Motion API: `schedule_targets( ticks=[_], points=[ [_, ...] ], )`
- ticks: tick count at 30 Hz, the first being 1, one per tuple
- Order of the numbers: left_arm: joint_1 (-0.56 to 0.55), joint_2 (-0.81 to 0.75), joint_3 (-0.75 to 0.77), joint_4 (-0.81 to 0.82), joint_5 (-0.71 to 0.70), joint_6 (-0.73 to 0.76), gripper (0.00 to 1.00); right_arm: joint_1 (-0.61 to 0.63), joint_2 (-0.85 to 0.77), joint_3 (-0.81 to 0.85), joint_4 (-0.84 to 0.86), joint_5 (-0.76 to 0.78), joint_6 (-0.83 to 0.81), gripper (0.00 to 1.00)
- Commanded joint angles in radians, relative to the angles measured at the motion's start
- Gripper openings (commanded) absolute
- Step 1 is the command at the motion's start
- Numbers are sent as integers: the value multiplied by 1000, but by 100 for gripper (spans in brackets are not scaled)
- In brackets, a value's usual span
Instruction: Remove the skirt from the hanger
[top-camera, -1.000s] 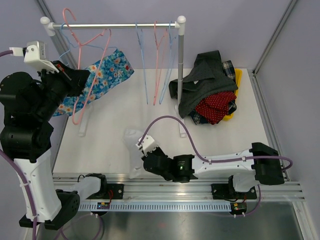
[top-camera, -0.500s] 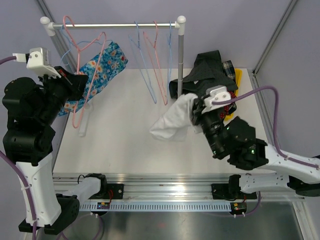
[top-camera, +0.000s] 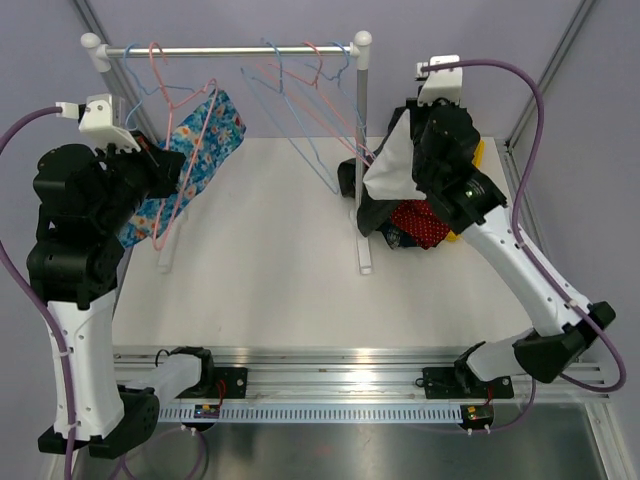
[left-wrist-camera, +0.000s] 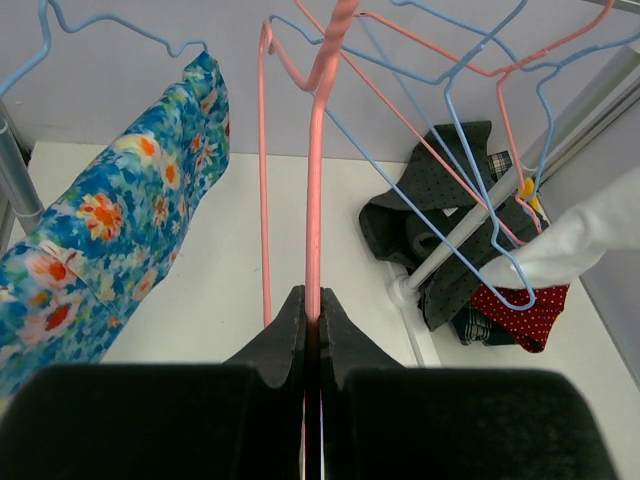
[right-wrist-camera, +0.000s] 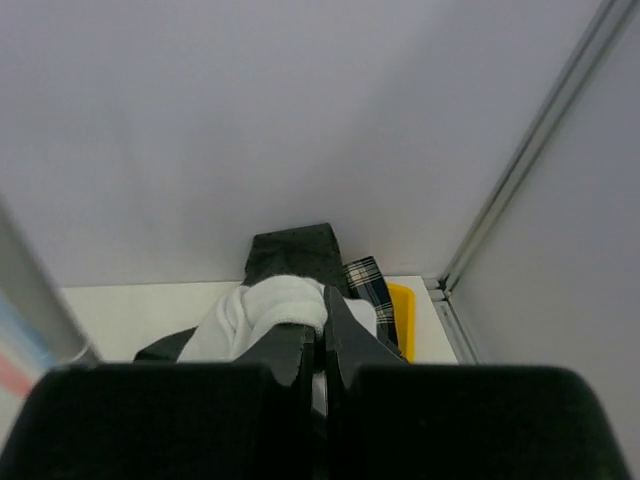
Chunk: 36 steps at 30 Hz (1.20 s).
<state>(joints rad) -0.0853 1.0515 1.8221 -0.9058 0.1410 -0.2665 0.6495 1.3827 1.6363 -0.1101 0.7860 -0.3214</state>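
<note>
My left gripper (top-camera: 163, 170) is shut on the pink hanger (top-camera: 185, 140), which hangs from the rack rail (top-camera: 230, 49); in the left wrist view the hanger's pink wire (left-wrist-camera: 316, 190) runs between my closed left gripper (left-wrist-camera: 312, 312). The hanger carries no cloth. My right gripper (top-camera: 408, 150) is shut on the white skirt (top-camera: 390, 165) and holds it above the clothes pile (top-camera: 425, 220) at the back right. In the right wrist view the skirt (right-wrist-camera: 262, 305) bunches over my right gripper (right-wrist-camera: 322, 322). The skirt also shows in the left wrist view (left-wrist-camera: 590, 235).
A blue floral garment (top-camera: 200, 155) hangs on a blue hanger at the rail's left. Several empty blue and pink hangers (top-camera: 310, 90) swing at the rail's right end. The rack post (top-camera: 362, 150) stands beside the pile. A yellow item (right-wrist-camera: 400, 315) lies under the dark clothes (right-wrist-camera: 292, 250).
My right arm swung from the table's front up to the back right, carrying the white skirt over the clothes pile. The empty hangers swung. My left gripper kept the pink hanger and shifted slightly right.
</note>
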Motion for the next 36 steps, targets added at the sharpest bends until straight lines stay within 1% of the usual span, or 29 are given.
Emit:
schedule_targets(
  ticks=[1,2,4,5,6,7,9,10,11,12,13,14,16,17,19,20,22,24,28,29,31,32,33,35,36],
  points=[
    [-2,13,-10,91,-11,27,0,-155,87,94,6,-88,123,0],
    [-2,16,-12,94,-12,29,0,-180,137,100,3,-82,142,0],
    [-2,25,-15,99,-11,33,0,-238,183,94,0,-47,192,0],
    [-2,28,-18,103,-11,35,0,-251,205,79,-11,-16,209,51],
    [-2,33,-18,105,-11,39,0,-263,232,70,-52,-13,234,95],
    [-2,39,-24,111,-14,41,0,-270,242,57,-75,-8,286,99],
    [-2,45,-26,117,-15,44,0,-274,234,-21,-118,-10,343,99],
    [-2,56,-29,125,-11,43,0,-272,222,-58,-123,-20,404,99],
    [-2,64,-30,130,-9,39,0,-272,182,-140,-134,-42,436,99],
    [-2,71,-30,136,-4,33,0,-274,158,-180,-138,-51,464,99],
    [-2,76,-29,148,5,30,0,-272,133,-220,-146,-57,529,99],
    [-2,93,-24,153,6,27,0,-274,106,-289,-160,-80,562,100],
    [-4,110,-15,171,5,23,0,-272,18,-355,-187,-119,635,99],
    [-5,136,5,176,3,23,0,-271,-44,-418,-198,-157,659,99],
    [-7,169,32,186,0,21,0,-272,-109,-478,-201,-198,689,100],
    [-10,204,61,188,-1,20,0,-271,-169,-530,-201,-232,699,100],
    [-19,248,94,197,-3,13,0,-271,-217,-582,-209,-276,714,99],
    [-37,306,129,208,-12,6,0,-269,-266,-601,-237,-303,719,100],
    [-106,376,175,209,-69,6,0,-267,-312,-641,-280,-309,713,99],
    [-138,383,180,205,-83,9,0,-268,-330,-647,-290,-303,711,99],
    [-166,378,169,199,-121,15,0,-267,-352,-664,-292,-300,703,100],
    [-181,372,166,196,-132,18,2,-268,-365,-668,-293,-301,702,99],
    [-183,363,160,190,-136,24,14,-268,-372,-671,-293,-304,700,99],
    [-183,328,148,170,-178,35,29,-267,-382,-673,-304,-312,700,99],
    [-183,315,148,148,-204,55,45,-266,-386,-671,-310,-315,703,100]
  ],
)
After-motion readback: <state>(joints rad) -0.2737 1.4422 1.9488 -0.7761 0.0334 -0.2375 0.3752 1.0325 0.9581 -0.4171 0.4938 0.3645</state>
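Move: Hanging from the right fingers, the white skirt is bound for the clothes pile, whose middle lies about 12 cm ahead, 1 cm left and nearly 40 cm below. The rack's right post stands some 12 cm left and 2 cm ahead of that hand. For the left hand, holding the emptied pink hanger, the other empty hangers are roughly 15 cm ahead, 17 cm right and 8 cm higher; the floral skirt hangs about 10 cm ahead, 5 cm left and slightly lower. Swinging fast about 9 cm forward and 7 cm right, the right hand opens wide to let the white skirt go, then drops some 25 cm while drawing back, tipping down over the pile's near side. The left hand takes the pink hanger 13 cm forward, lastly swerving right towards the other empty hangers and sinking slightly, then starts opening around its wire. ##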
